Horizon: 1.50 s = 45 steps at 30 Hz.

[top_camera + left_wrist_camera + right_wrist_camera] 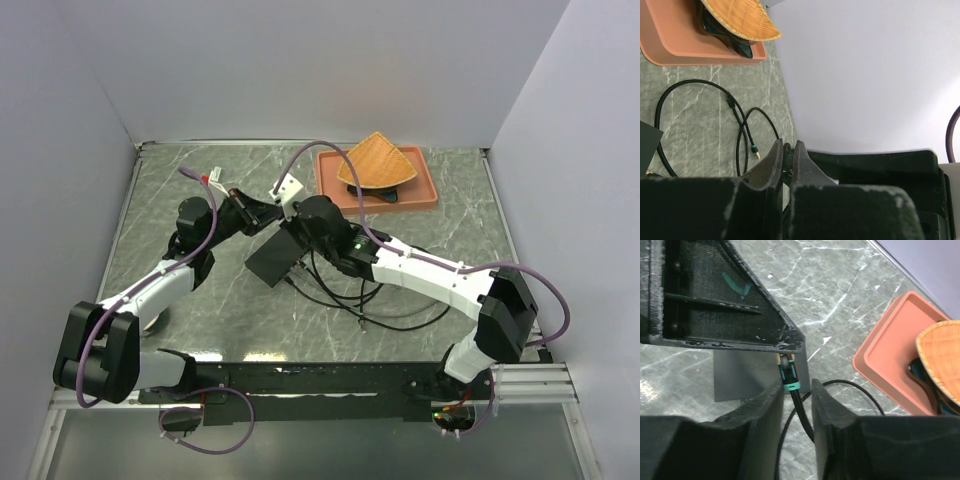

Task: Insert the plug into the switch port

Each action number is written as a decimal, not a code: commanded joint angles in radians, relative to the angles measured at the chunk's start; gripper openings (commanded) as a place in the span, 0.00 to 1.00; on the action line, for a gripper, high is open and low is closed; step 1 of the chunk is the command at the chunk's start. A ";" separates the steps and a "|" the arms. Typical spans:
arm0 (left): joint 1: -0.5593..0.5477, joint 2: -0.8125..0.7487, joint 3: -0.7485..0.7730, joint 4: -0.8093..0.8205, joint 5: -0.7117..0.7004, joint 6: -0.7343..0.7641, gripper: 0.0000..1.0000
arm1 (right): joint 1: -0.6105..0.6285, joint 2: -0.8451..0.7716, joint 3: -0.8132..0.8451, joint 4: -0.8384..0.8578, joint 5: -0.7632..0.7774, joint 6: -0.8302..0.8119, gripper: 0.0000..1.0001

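Note:
A plug (788,374) with a teal collar and gold tip hangs above the table, pinched at its tip by my left gripper (787,145), whose jaws are shut on it. My right gripper (796,385) is just below it. Its fingers (770,405) stand on either side of the black cable (805,415) with a small gap showing. Both grippers meet above the flat black box (275,258), which is also visible in the right wrist view (747,377). The switch port on its edge cannot be made out.
A terracotta tray (425,192) at the back right holds a woven basket (377,160) over a dark object. Loops of black cable (385,305) lie right of the box. A second teal-and-gold plug end (756,150) rests on the marble tabletop.

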 commanded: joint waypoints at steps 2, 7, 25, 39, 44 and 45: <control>0.003 -0.005 0.002 0.027 0.038 -0.001 0.01 | 0.005 0.010 0.057 0.028 0.035 0.009 0.13; 0.003 -0.003 0.003 0.041 0.055 -0.009 0.01 | 0.005 0.020 0.063 0.026 0.053 0.002 0.00; 0.017 -0.069 0.054 -0.208 -0.069 0.154 0.99 | -0.055 -0.501 0.078 0.153 0.807 -0.346 0.00; 0.080 -0.066 0.092 -0.436 -0.227 0.358 0.97 | -0.024 -0.452 0.072 0.138 0.703 -0.498 0.00; 0.104 -0.023 0.072 -0.435 -0.292 0.425 0.96 | -0.032 -0.345 0.046 -0.320 0.264 -0.248 0.00; 0.110 -0.014 0.068 -0.427 -0.290 0.430 0.96 | -0.033 -0.336 0.034 -0.346 0.110 -0.242 0.00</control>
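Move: My left fingers still pinch the plug right at their tips. For my right hand the plug lies about 2 cm ahead, 1 cm left and 1 cm below, its cable already running between my half-open fingers. Counted from my right hand, the switch lies some 20 cm below, about 4 cm back and 2 cm left; the cable coil is roughly 14 cm back and 23 cm right, and the orange tray 15 cm ahead and 23 cm right, both on the table. I take over the plug: my right fingers close on its cable end, then my left hand opens wide and draws off left and down about 9 cm. My right hand whips it right and up, about 35 cm each way, turning clockwise and tipping upward, then swings halfway back left and down, keeping its grip. ##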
